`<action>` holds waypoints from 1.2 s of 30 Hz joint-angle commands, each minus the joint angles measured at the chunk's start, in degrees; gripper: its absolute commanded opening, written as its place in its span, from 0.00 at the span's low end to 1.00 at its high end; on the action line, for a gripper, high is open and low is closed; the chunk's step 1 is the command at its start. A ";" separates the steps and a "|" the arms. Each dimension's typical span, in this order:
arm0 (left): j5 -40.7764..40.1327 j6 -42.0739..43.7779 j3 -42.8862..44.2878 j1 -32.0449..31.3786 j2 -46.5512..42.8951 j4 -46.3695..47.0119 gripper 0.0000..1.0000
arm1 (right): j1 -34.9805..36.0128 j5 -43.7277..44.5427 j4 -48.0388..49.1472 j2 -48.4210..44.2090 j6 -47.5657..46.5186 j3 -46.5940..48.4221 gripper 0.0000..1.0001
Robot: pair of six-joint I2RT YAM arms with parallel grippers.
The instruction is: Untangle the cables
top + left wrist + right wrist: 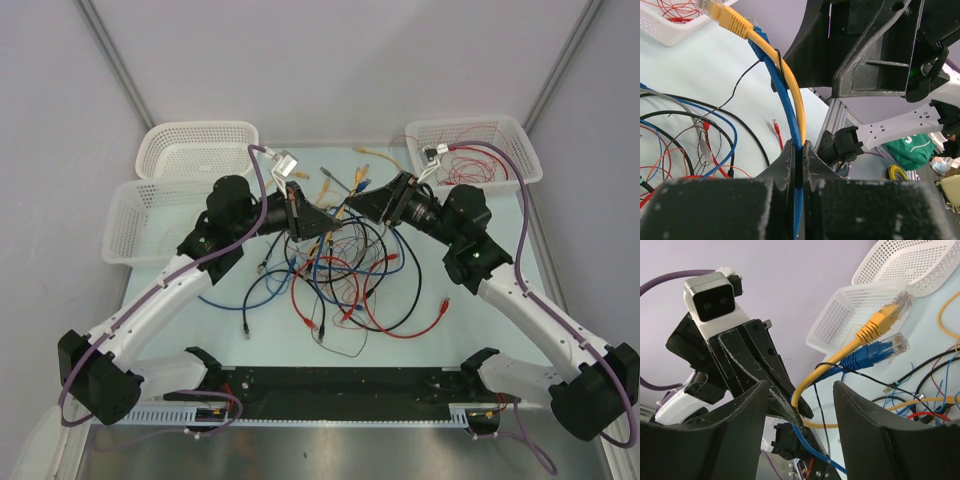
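Observation:
The cables (335, 272) lie in a loose tangle of red, black, blue and orange strands at mid-table. My left gripper (322, 224) hangs above its far edge. In the left wrist view that gripper (801, 146) is shut on a blue cable (785, 95) and a yellow cable (796, 100) side by side. Their plug ends rise free: the yellow plug (884, 316) above the blue plug (879, 351). My right gripper (346, 208) faces the left one closely. Seen from the right wrist, this gripper (799, 385) is open, its fingers (742, 415) either side of the two cables just above the left jaws, not touching them.
Two white mesh baskets (190, 150) (140, 220) stand at the back left. A third basket (520, 140) at the back right holds thin red wires (475, 160). A black rail (340, 392) runs along the near edge between the arm bases.

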 commanded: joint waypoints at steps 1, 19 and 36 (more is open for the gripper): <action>2.34 -1.11 -0.55 0.19 -2.62 4.81 0.00 | 0.38 -1.40 3.96 0.89 0.85 2.54 0.58; 2.08 0.38 -2.57 0.19 -4.91 2.79 0.00 | 1.25 0.27 5.79 4.31 -0.04 2.80 0.34; -4.06 3.46 -1.96 0.45 -5.96 -3.19 0.81 | 1.17 3.26 -7.72 -1.65 -6.27 3.51 0.00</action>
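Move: The yellow cable's stretch just below its plug stands out of the left fingers, about 4 cm ahead, 3 cm right and 2 cm above them. It passes between the open right fingers, some 1 cm ahead, 2 cm left and 2 cm below the right hand point. From the right hand, the yellow plug is about 5 cm ahead, 2 cm right and 3 cm up; the blue plug, beside it, is roughly 4 cm ahead, 2 cm right and 1 cm up. The right fingers close on the yellow cable just below its boot, pinching it after the hand has edged about 2 cm down, 1.5 cm left and 1 cm forward onto it. The left hand, nearly in place, keeps hold of blue and yellow until the right has shut, then opens wide and lets both go; the right meanwhile eases back about 1 cm to the right. ##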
